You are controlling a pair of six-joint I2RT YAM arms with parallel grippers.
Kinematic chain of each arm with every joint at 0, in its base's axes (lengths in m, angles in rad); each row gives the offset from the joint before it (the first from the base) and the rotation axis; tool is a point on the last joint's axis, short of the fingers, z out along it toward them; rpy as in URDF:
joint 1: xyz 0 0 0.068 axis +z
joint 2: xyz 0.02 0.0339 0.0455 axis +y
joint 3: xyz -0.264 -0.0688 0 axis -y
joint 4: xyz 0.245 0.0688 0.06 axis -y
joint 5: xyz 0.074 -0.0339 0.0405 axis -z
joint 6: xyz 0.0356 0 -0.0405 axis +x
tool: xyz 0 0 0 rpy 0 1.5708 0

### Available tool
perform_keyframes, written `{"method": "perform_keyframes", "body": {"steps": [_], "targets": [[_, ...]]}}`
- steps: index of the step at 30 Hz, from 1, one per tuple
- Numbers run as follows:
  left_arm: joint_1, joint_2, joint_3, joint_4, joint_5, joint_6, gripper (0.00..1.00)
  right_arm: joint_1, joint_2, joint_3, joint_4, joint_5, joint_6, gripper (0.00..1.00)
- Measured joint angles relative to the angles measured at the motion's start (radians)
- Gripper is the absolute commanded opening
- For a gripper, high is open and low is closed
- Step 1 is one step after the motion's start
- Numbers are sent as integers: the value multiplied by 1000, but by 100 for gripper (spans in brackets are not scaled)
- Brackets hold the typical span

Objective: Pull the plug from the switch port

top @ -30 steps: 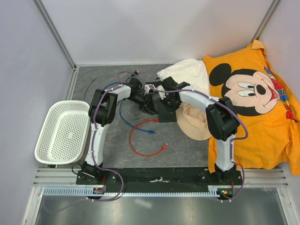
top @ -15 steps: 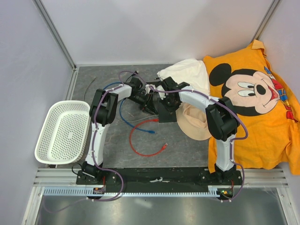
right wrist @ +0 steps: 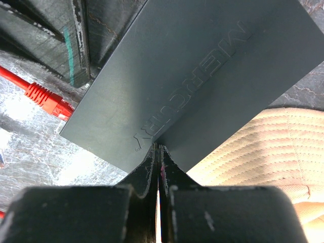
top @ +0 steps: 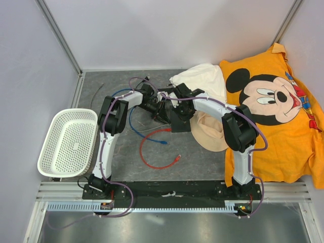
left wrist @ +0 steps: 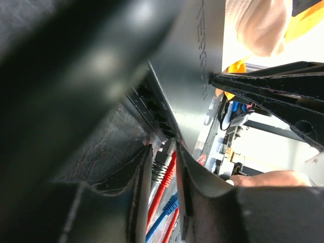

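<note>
The flat black switch box (top: 178, 120) lies mid-table, and its embossed lid fills the right wrist view (right wrist: 202, 66). Its ports (left wrist: 154, 114) run along the narrow edge facing my left gripper (top: 158, 109). In the left wrist view my left gripper (left wrist: 163, 147) has one jaw on each side of the plug (left wrist: 162, 164). The plug has a ribbed boot and a grey cable and sits in a port. My right gripper (top: 174, 104) is shut, and its tips (right wrist: 159, 148) press on the near edge of the box lid.
A red cable (top: 152, 147) loops on the table in front of the box, next to a blue cable (top: 132, 119). A tan hat (top: 212, 134) lies against the box's right side. A white basket (top: 68, 144) is at the left, an orange shirt (top: 273, 111) at the right and a white cloth (top: 200, 81) behind.
</note>
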Motion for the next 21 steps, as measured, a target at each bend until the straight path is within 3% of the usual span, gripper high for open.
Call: {"method": "perform_keyframes", "body": {"steps": [5,6,21], "targets": [[-11,-1,0,1,-14,-1,9,3,0,0,-6,8,0,0],[-13,-1,0,1,-13,-2,2,3,0,0,-8,10,0,0],[-17,-30,-43,20,-18,6,1,11,3,1,-5,26,3,0]]}}
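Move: The gray plug sits in the switch's left side, about 1 cm right of the left hand's half-open fingers and 1 cm lower. The red plug is some 3 cm behind and 1 cm right of that hand, 1 cm lower. The switch's middle is about 3 cm ahead and 6 cm right. From the right hand, whose shut fingertips are at the switch's top, the gray plug is about 7 cm left, level fore and aft, and 3 cm lower. The gray plug's ridged boot is closed on by the left fingers, from about a third open to almost shut, while that hand eases back and to the right, in towards the port face, by under 1 cm; it then edges back a little more, its last bit also leftward. The right hand stays put with shut fingers on the switch's top. ##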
